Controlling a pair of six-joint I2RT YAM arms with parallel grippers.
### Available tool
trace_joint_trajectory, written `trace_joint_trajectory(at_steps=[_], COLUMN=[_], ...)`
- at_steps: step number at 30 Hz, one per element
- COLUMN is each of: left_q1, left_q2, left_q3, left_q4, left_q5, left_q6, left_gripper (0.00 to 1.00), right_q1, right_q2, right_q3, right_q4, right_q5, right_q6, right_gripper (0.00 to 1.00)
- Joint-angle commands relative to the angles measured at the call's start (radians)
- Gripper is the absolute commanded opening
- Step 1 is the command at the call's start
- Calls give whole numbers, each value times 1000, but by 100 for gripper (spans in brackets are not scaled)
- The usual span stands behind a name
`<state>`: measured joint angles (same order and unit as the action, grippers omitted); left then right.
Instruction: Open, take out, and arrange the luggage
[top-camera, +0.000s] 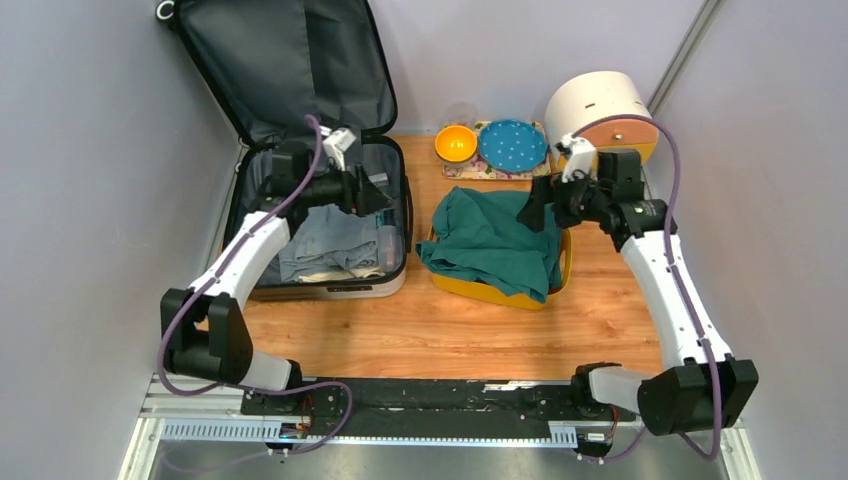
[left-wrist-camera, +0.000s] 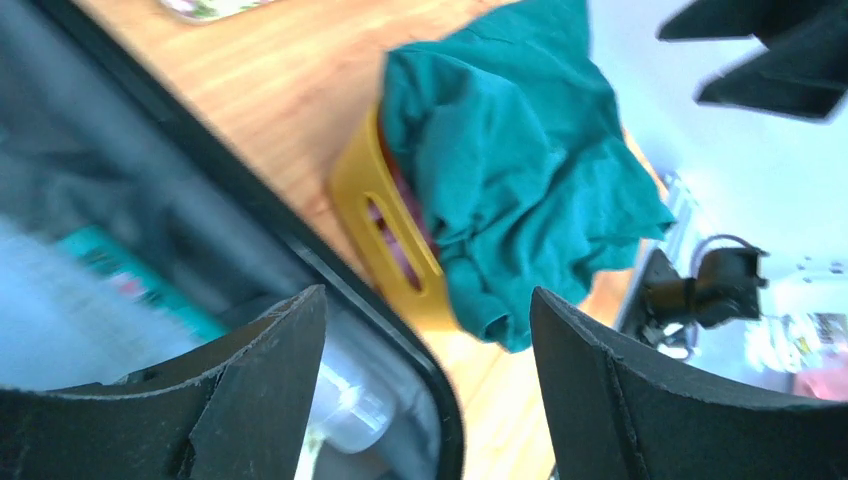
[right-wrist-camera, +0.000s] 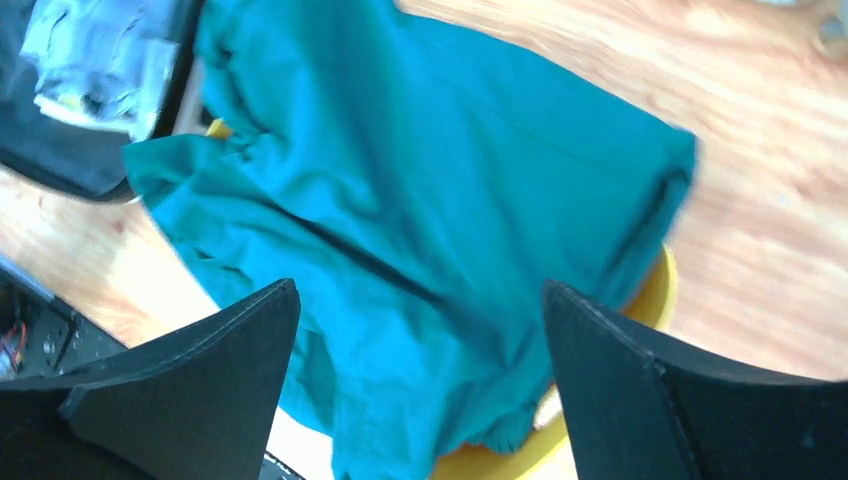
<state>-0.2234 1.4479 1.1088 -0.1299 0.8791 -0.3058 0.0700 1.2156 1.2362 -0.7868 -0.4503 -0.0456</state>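
Observation:
The luggage (top-camera: 330, 285) lies open at the left, its dark grey lid (top-camera: 285, 60) leaning on the back wall. Folded pale clothes (top-camera: 325, 245) and a clear bottle (top-camera: 388, 245) lie in its base. My left gripper (top-camera: 385, 200) is open and empty above the luggage's right rim (left-wrist-camera: 330, 270); the bottle (left-wrist-camera: 345, 400) shows between its fingers. A teal garment (top-camera: 490, 240) is heaped over the yellow bin (top-camera: 490, 292). My right gripper (top-camera: 530, 212) is open and empty just above the garment's right part (right-wrist-camera: 420, 200).
A round cream-and-orange drawer box (top-camera: 600, 110) stands at the back right. An orange bowl (top-camera: 456, 143) and a blue dotted plate (top-camera: 512, 145) rest on a patterned mat behind the bin. Grey walls close in on the left, back and right.

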Motion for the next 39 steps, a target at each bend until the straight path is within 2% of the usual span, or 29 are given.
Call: trace_joint_trajectory(at_steps=[1,3,6,8,11,15,20,26,28,32,35,37,38,39], left_q1=[94,137,145,144,139,81,-36,-70,-79,-83,-68,-38,-24,-5], left_q2=[-50,-69,-92,-90,-51,14,106,235,267,290,269,252,250,247], left_q3=[-13,-32,-81,-109,-98,-66,2,78,92,95,51,10,6,5], left_q4=[-135,-198,-218,-192,-163,-126,-111,-94,-105,-164,-188,-192,-200,-209], left_q5=[-41,-112,-233,-319,-422,-552,-744,-878,-949,-997,-979,-926,-899,-855], left_q6=[150,184,240,225,182,136,114,88,108,100,83,56,47,27], left_gripper=[81,81,79,75,74,75,78,79,78,74,62,49,37,13], right_q1=[172,244,296,312,330,332,332,329,329,327,329,327,327,329], right_q2=[65,116,218,258,332,397,363,260,226,190,186,191,193,197], right_q3=[54,65,30,-7,-52,-95,-58,6,22,69,120,143,160,166], right_q4=[127,149,211,235,230,242,204,147,144,143,143,152,162,187], right_q5=[-42,-25,-15,2,38,84,82,61,65,94,93,76,70,56], right_q6=[-77,-85,-115,-151,-174,-183,-188,-172,-166,-162,-155,-140,-129,-114], right_gripper=[95,95,94,93,92,92,93,95,95,96,96,96,96,96])
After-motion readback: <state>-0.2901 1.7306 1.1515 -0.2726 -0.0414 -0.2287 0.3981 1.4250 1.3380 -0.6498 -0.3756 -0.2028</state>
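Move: The folded jeans in the open suitcase have their middle about 16 cm to the left hand's left, 5 cm ahead and 17 cm below. Against their right side lie a green tube, some 12 cm ahead of that hand and 5 cm left, and a clear bottle, 3 cm ahead and 4 cm left, both equally low. The green cloth heaped in the yellow basket is centred roughly 10 cm left, 2 cm ahead and 15 cm below the right hand. The jeans' right edge beside the green tube is pinched by the left hand, which swings left about 10 cm, sinks 16 cm and works forward some 8 cm, its fingers turning from pointing right to down and forward before they close. Over the green cloth, the right hand, fingers staying open, shifts left, dips about 14 cm towards the basket, then rises nearly all the way back. ##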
